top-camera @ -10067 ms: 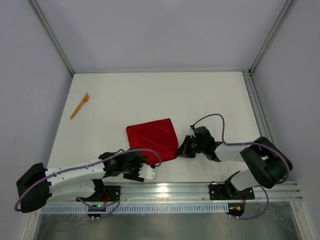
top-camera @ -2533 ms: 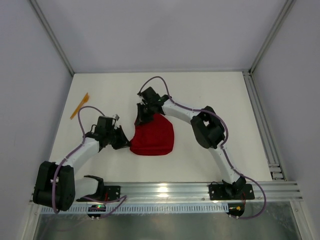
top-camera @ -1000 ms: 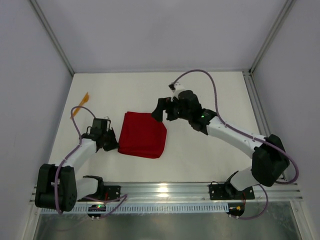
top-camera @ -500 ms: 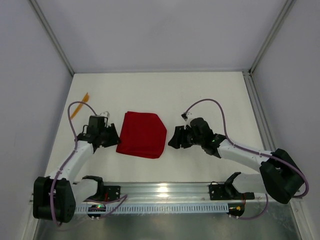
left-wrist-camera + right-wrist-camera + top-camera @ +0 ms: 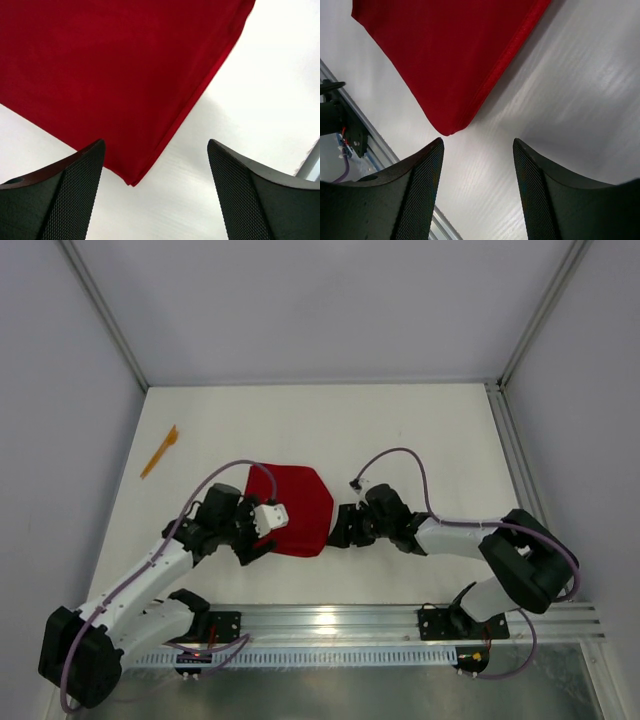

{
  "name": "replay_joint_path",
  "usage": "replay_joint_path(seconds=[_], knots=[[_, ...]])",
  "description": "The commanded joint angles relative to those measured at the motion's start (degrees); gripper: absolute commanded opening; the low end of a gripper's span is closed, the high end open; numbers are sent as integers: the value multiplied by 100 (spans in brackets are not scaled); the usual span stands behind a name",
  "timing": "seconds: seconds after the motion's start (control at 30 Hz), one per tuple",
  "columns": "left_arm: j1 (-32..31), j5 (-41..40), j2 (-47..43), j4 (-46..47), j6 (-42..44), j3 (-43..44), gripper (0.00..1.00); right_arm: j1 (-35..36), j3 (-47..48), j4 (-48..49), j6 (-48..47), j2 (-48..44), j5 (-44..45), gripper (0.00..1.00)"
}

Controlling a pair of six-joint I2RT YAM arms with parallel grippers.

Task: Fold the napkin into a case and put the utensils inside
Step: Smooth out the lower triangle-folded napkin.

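Observation:
The red napkin (image 5: 300,505) lies folded flat on the white table, doubled layers showing along its edge (image 5: 110,75) (image 5: 450,55). My left gripper (image 5: 258,540) hangs open over its near left corner; in the left wrist view (image 5: 155,200) that corner sits just inside the left finger, untouched. My right gripper (image 5: 338,532) is open beside the near right corner; in the right wrist view (image 5: 477,200) the rounded corner lies just ahead of the left finger, with bare table between the fingers. One orange utensil (image 5: 160,450) lies far left by the wall.
A metal rail (image 5: 330,622) with the arm bases runs along the near edge and shows in the right wrist view (image 5: 350,140). Grey walls enclose the table on three sides. Purple cables loop above both arms.
The left gripper let go of the napkin's left edge, opened wide and swung in to its near left corner. The right gripper dropped to the near right corner, jaws somewhat narrower.

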Motion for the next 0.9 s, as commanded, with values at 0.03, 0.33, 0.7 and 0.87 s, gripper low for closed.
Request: replay_joint_path(seconds=[0.03,0.33,0.7,0.87], knots=[[22,32,104,-68,2371,-360,85,8,129,862,233,414,-439,61],[22,-345,447,37,3797,-1046,81,-466,-143,1520,714,643,-517,61],[22,-345,649,582,3937,-1293,25,-968,805,1442,1093,1793,-773,65],[22,-196,431,451,4236,-1389,0,-1038,903,2283,1752,2426,-791,65]])
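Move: The stretch of the napkin's near edge that my left hand goes for lies some 3 cm to its left, level fore and aft, and about 7 cm below. The near-left corner is about 6 cm left and 1 cm ahead, the near-right corner roughly 13 cm right and 2 cm back. From my right hand, the napkin's right corner is about 10 cm ahead, 1 cm left and 3 cm below; the near-right corner is 3 cm back and 4 cm left. I sink my wide-open left hand about 7 cm and a little left onto the napkin's near edge, turning it some 30 degrees clockwise, then shut the fingers on that edge beside the near-left corner. My right hand eases left, then runs low along the right edge, about 9 cm forward, towards the right corner, tilting slightly with its fingers staying part open. ##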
